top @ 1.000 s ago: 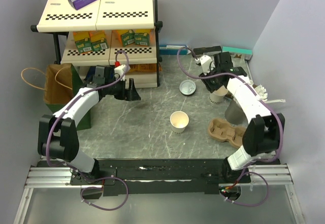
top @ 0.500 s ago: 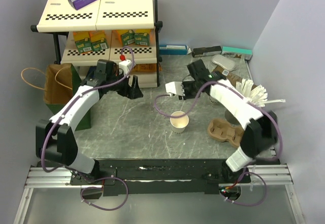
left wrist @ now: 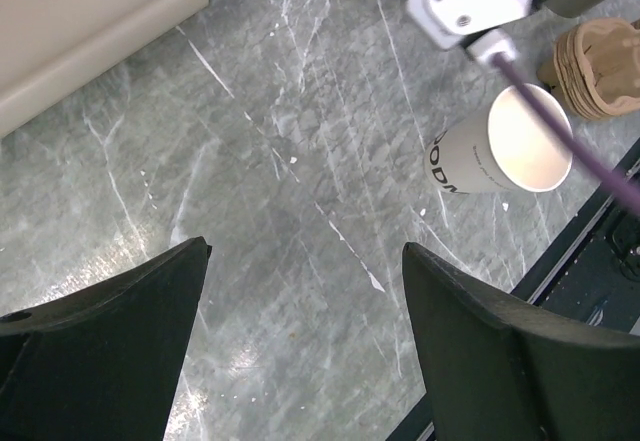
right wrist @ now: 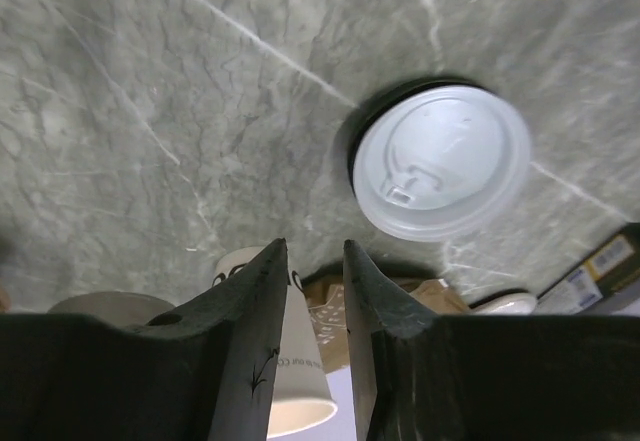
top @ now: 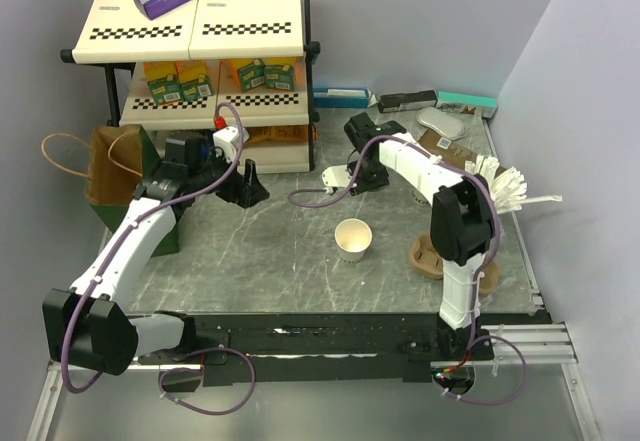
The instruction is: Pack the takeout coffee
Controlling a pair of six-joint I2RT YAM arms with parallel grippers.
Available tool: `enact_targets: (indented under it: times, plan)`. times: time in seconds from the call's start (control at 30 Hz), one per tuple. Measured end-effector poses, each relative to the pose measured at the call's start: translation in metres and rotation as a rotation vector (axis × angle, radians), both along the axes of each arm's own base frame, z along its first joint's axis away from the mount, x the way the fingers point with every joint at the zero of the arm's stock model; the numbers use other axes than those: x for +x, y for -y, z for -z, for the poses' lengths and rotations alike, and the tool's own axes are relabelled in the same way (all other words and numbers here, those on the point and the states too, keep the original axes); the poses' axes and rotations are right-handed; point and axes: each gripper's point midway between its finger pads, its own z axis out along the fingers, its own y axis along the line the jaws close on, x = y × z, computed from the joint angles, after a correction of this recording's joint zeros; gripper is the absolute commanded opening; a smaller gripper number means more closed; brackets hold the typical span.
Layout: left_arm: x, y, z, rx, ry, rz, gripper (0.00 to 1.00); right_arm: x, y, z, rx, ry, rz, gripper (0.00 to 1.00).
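Observation:
One white paper cup (top: pixel 353 238) stands upright and empty mid-table; it shows in the left wrist view (left wrist: pixel 500 146) too. A second white cup (right wrist: pixel 298 361) stands beyond my right fingers, partly behind the left finger. My right gripper (top: pixel 372 179) (right wrist: pixel 314 244) hovers over the table beside a white plastic lid (right wrist: pixel 440 176). Its jaws are narrow but apart, with nothing between them. My left gripper (top: pixel 248 183) (left wrist: pixel 305 251) hangs wide open over bare marble, left of the mid-table cup.
A brown pulp cup tray (top: pixel 425 258) (left wrist: pixel 600 56) sits right of the mid-table cup, partly behind the right arm. A shelf rack (top: pixel 200 21) and paper bag (top: pixel 110 161) stand at back left. White sticks (top: pixel 500 186) and boxes (top: pixel 440 101) crowd the back right.
The right arm has swung from the back right toward the centre, over the lid, and its jaws have narrowed. The left gripper has shifted slightly and stayed open.

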Motion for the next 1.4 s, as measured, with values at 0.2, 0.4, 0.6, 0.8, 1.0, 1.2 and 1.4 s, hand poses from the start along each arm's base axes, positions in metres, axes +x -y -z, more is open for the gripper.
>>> enact_targets:
  times: [0.2, 0.4, 0.6, 0.8, 1.0, 1.2, 1.4]
  plan:
    - [0.001, -0.004, 0.002, 0.001, -0.005, -0.013, 0.85, 0.012, 0.012, 0.025, -0.103, -0.007, 0.034, 0.36]
    - [0.001, -0.005, 0.003, -0.01, -0.017, -0.023, 0.85, 0.023, 0.021, 0.037, -0.163, 0.024, 0.08, 0.35]
    - [0.003, -0.004, 0.008, -0.017, -0.044, -0.025, 0.85, 0.033, 0.023, 0.042, -0.182, 0.062, 0.108, 0.35]
    - [0.003, -0.004, 0.01, -0.03, -0.063, -0.031, 0.85, 0.043, 0.022, 0.041, -0.183, 0.107, 0.126, 0.34]
    - [0.003, -0.004, 0.009, -0.033, -0.064, -0.031, 0.85, 0.045, 0.023, 0.043, -0.189, 0.119, 0.131, 0.34]
    - [0.003, -0.005, 0.009, -0.034, -0.065, -0.034, 0.85, 0.044, 0.024, 0.048, -0.203, 0.114, 0.129, 0.33]
    - [0.004, -0.007, 0.009, -0.035, -0.065, -0.04, 0.85, 0.042, 0.026, 0.052, -0.217, 0.109, 0.128, 0.33]
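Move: The lid, lying upturned on the table, is about 6 cm ahead of the right hand, neither left nor right of it, and some 7 cm lower. The open white cup stands about 16 cm back and 6 cm left of that hand; the second cup some 15 cm to its right and 1 cm back. From the left hand the lid lies roughly 28 cm right, 16 cm ahead and 19 cm down. Towards the lid's near edge the right hand sinks about 5 cm and reaches about 4.5 cm forward, slipping a little to the right: mostly down at first, then level outward, then a last short dip. The wrist tilts some 15 degrees, swinging the fingertips right and outward, while the part-open fingers keep their gap and come close to the rim; contact can't be seen. ##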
